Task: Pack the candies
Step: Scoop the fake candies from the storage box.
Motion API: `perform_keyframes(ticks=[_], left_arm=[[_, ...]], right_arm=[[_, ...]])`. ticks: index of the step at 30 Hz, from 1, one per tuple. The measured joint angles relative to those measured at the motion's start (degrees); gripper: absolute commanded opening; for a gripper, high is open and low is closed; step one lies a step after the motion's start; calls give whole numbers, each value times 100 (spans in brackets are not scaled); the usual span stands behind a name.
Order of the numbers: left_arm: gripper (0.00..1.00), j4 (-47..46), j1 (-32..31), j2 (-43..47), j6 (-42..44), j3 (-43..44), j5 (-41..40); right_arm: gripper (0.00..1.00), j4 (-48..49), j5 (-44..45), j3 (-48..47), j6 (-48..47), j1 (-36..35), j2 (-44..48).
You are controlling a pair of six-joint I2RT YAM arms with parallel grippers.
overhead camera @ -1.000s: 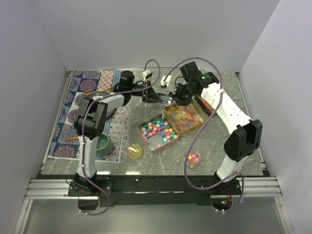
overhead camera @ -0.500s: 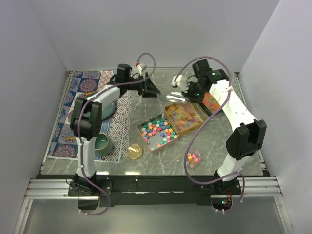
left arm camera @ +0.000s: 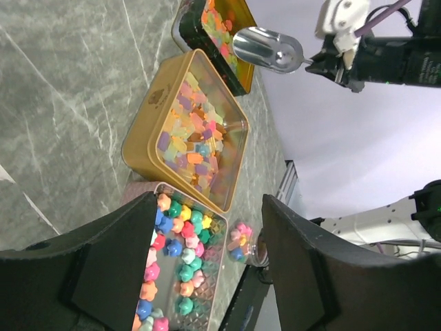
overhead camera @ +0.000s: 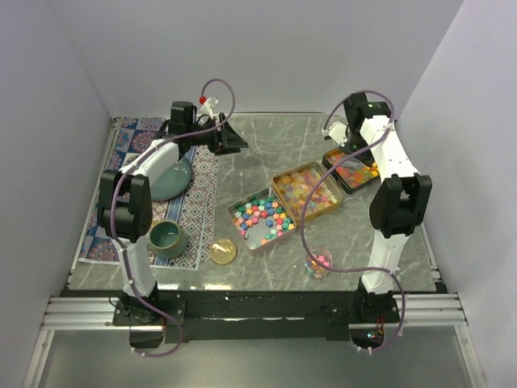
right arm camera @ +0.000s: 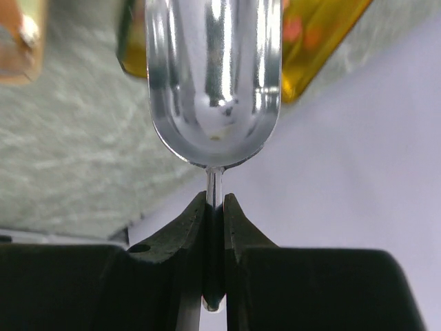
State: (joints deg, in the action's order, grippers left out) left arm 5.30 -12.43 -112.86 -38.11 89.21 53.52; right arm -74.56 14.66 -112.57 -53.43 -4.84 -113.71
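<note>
Pastel star candies [overhead camera: 262,217] fill a silver tin [overhead camera: 235,209] at the table's middle, with more in a small clear jar [overhead camera: 320,262] near the front. Translucent gummy candies [overhead camera: 307,187] lie in a gold tin [overhead camera: 283,179], and more sit in a dark tin [overhead camera: 352,168] at the back right. My right gripper [right arm camera: 215,201] is shut on the thin handle of a metal scoop [right arm camera: 215,83], which is empty. In the top view the right gripper [overhead camera: 341,141] hangs over the dark tin's far end. My left gripper [overhead camera: 233,139] hovers at the back left, open and holding nothing [left arm camera: 207,269].
A patterned mat [overhead camera: 129,174] covers the left side and carries a teal plate [overhead camera: 168,179] and a teal mug [overhead camera: 166,238]. A round gold lid [overhead camera: 223,251] lies in front of the silver tin. White walls close in the table at the back and sides.
My left gripper has opened and swung back to the left, away from the scoop. My right gripper has carried the scoop to the right, to above the dark tin.
</note>
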Motion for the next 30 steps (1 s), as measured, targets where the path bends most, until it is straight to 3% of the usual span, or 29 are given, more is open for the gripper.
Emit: perform_keyframes(ticks=[13,18,30], left_arm=[[68,-861,302,564,-409,-898,15],[67,-1086,529,778,-507,-1185,13],[67,-1150,861,1067,-503,-1563,4]], right_arm=[[0,-190,2304,9,-404,-4,-415],[0,-127,2702,-409,-586,-15,-951],[0,-74,3023,-422,-837,-26,-1403]])
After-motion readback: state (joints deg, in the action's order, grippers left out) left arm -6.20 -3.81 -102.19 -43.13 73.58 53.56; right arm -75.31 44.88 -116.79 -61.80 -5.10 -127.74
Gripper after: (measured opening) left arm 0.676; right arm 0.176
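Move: The right hand already holds the scoop, its blade reaching left. The candies in the dark box lie about 9 cm left of this hand, roughly level with it and some 12 cm below. The gold box is about 20 cm left and 7 cm back, the round cup some 17 cm left and 25 cm back. From the empty left hand the dark box lies about 33 cm right and 4 cm back, some 15 cm below. Right hand shifts 7 cm right, tipping its scoop blade-down 30 degrees towards the dark box; left withdraws leftward. ##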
